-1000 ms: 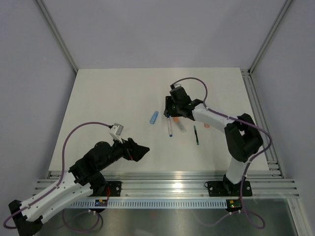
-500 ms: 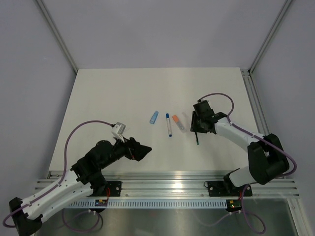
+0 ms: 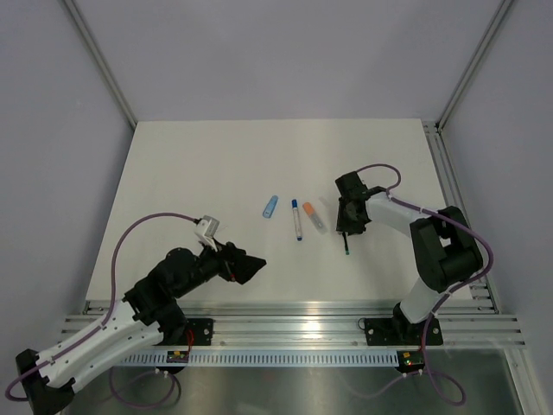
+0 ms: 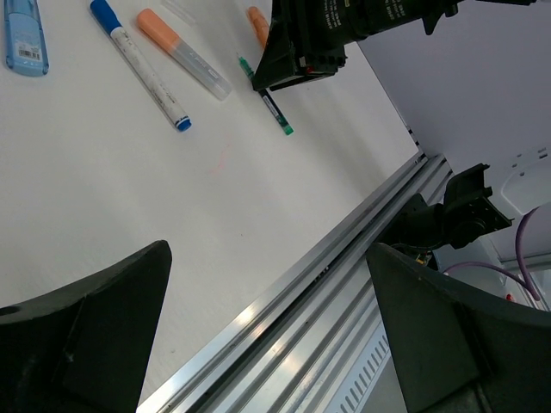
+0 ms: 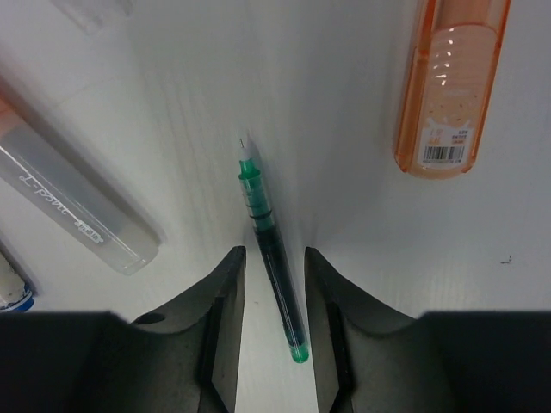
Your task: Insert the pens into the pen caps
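In the right wrist view my right gripper (image 5: pixel 273 258) stands open, its fingers astride a thin dark pen with green ends (image 5: pixel 274 267). A small gap shows on each side of the pen, which lies flat on the table. An orange pen cap (image 5: pixel 448 95) lies to its right, and a clear-barrelled pen (image 5: pixel 77 206) to its left. From above, the right gripper (image 3: pixel 348 218) covers most of the green-tipped pen (image 3: pixel 346 245). A white pen with a blue end (image 3: pixel 297 219), the clear pen with an orange end (image 3: pixel 314 215) and a light blue cap (image 3: pixel 270 206) lie further left. My left gripper (image 3: pixel 246 266) is open and empty.
The left gripper (image 4: pixel 267 249) hangs over the table top, in from the near edge and the aluminium rail (image 4: pixel 327 284). White table (image 3: pixel 199 181) with grey walls around it. The right arm's base (image 3: pixel 406 328) stands at the near right.
The right gripper has moved right and nearer, from over the middle pens down onto the green-tipped pen, and its jaws have narrowed. The left arm has barely moved.
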Action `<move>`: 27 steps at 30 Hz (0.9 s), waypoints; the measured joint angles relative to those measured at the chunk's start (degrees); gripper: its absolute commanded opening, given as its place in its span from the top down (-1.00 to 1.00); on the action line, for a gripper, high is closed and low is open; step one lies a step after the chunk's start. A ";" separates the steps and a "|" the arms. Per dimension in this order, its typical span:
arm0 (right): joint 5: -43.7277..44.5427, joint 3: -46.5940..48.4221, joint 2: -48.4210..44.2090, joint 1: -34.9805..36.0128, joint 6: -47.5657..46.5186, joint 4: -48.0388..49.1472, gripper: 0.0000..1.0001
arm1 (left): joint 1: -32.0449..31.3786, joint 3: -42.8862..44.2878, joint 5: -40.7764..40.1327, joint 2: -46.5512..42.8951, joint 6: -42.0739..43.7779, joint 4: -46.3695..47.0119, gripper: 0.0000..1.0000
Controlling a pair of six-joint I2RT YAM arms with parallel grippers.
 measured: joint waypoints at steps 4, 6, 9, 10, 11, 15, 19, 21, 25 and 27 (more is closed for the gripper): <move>0.17 2.54 2.89 -0.04 -0.26 -1.75 0.40 | 0.00 -0.76 0.04 -0.72 0.02 0.26 -0.98; 0.26 4.09 4.11 -0.04 -0.52 -2.25 0.54 | 0.00 -1.38 0.20 -0.76 0.02 0.35 -0.98; 0.13 5.88 5.25 -0.04 -1.16 -3.50 0.72 | 0.00 -2.08 0.35 -1.07 0.02 0.35 -0.98; 0.07 6.51 5.60 -0.04 -1.42 -3.93 0.78 | 0.00 -2.08 0.42 -1.09 0.00 0.37 -0.98; -0.02 6.99 5.92 -0.04 -1.64 -4.31 0.88 | 0.00 -2.08 0.44 -1.07 0.02 0.42 -0.98; -0.07 7.45 6.34 -0.04 -2.56 -5.03 1.00 | 0.00 -2.08 0.83 -1.03 0.09 0.48 -0.98; -0.07 7.17 6.05 -0.04 -2.84 -4.68 1.00 | 0.00 -2.08 2.01 -0.33 0.26 1.18 -0.98; -0.07 5.57 4.59 -0.04 -2.86 -3.45 1.00 | 0.00 -2.08 3.08 1.05 0.44 2.03 -0.98; -0.79 0.20 -3.72 -0.04 -2.91 -1.42 1.00 | 0.00 -2.08 5.77 4.96 0.55 4.31 -0.98; -1.55 -2.34 -10.27 0.17 -2.62 0.13 1.00 | 0.00 -2.05 7.45 7.76 0.48 6.47 -0.98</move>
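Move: Between the right hand's open fingers lies the uncapped green pen, its middle about 1 cm ahead and 1 cm below. Its clear cap lies some 13 cm ahead and 6 cm left of this hand; the orange-capped pen is roughly 7 cm ahead and 9 cm left, and the orange case about 9 cm ahead and 6 cm right. From the left hand, the green pen is about 15 cm ahead, 22 cm right and 16 cm below. Easing about 1.5 cm forward and slightly down over the green pen, the right hand shuts its half-open fingers and pinches the barrel near the middle, then lifts some 4.5 cm while drawing back about 1.5 cm, fingertips tilting outward some 10 degrees. Late on, the empty left hand starts drifting right and down, about 2 cm each, still wide open. ##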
